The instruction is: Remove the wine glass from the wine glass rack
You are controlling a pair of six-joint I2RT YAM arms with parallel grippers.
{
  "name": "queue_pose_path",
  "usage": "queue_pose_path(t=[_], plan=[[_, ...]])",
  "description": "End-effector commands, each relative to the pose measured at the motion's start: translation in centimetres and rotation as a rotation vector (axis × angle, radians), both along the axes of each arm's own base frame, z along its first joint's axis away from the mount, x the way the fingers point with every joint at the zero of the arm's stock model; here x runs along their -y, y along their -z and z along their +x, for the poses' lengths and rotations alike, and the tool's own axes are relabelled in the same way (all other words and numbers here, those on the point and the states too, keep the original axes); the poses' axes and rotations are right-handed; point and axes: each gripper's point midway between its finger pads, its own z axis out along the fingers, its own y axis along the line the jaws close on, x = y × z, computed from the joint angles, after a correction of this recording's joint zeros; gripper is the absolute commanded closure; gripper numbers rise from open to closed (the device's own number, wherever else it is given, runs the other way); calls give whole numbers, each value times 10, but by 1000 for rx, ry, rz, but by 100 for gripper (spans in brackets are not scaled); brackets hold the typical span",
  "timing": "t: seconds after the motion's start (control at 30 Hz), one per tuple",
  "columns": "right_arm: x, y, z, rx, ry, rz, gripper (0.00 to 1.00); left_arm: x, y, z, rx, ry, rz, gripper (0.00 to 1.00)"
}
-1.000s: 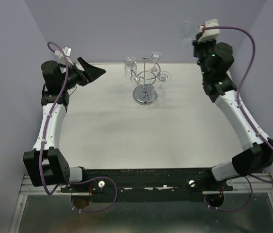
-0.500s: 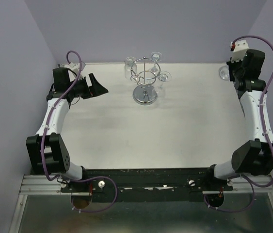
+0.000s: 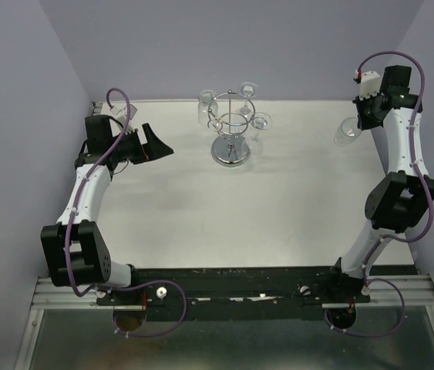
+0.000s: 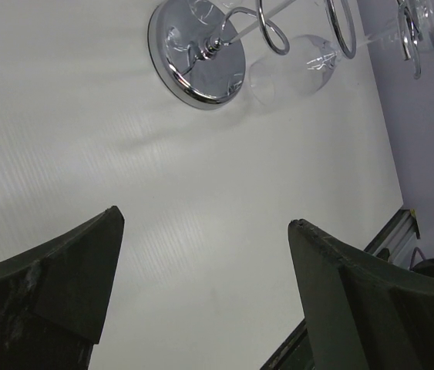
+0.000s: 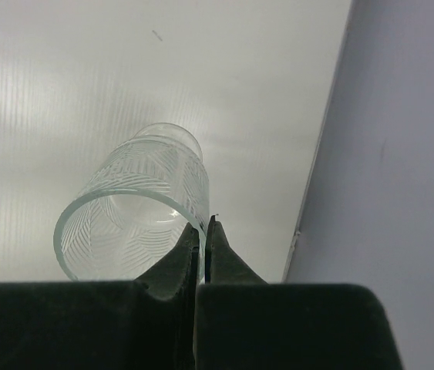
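The chrome wine glass rack stands at the back middle of the table, with clear glasses still hanging from its wire hooks. In the left wrist view its mirrored base and one hanging glass show at the top. My right gripper is far off to the right of the rack, near the table's right edge. It is shut on the rim of a clear etched wine glass. The right wrist view shows the fingertips pinching the glass wall; no stem shows. My left gripper is open, left of the rack.
The lilac side wall runs close to the right of the held glass. The white table ends at a black front rail by the arm bases. The back wall is just behind the rack.
My right arm has swung from high at the back right down to the table's right edge, carrying the glass lower. The left arm came down; its jaws stayed open.
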Motion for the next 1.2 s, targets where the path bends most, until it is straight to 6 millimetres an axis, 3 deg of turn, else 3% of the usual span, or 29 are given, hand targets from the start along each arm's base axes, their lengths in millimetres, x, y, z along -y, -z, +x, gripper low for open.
queue_pose_path(t=[0.0,0.27,0.87,1.17], plan=[[-11,-3,1,-53,-48,75,99,5,4,-12,14,16,14,1],[-3,38,2,-151,-38,74,99,8,14,-17,7,17,24,1],[20,79,15,-215,27,58,99,5,25,-29,-18,24,71,1],[24,83,20,-212,39,47,99,8,27,-31,-29,62,63,1]])
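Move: The wine glass is already pinched by its rim in the right hand, its middle about 4 cm left of the fingers and 7 cm below. The clear patch of table it is being brought down to is roughly 22 cm below that hand and 3 cm to its left. The rack stands about 38 cm to the hand's left and 4 cm farther out; the table's right edge is some 16 cm to its right, level with it. From the left hand that patch lies about 56 cm right, 5 cm ahead and 22 cm down. The wine glass, its foot below the bowl, is lowered towards the open tabletop: the right hand sinks about 9.5 cm, easing off at the end, with only slight sideways drift, while its wrist tips the fingers some 15 degrees further down. The shut fingers keep their pinch on the rim. The empty left hand, wide open, eases about 3 cm back and 3 cm down. ##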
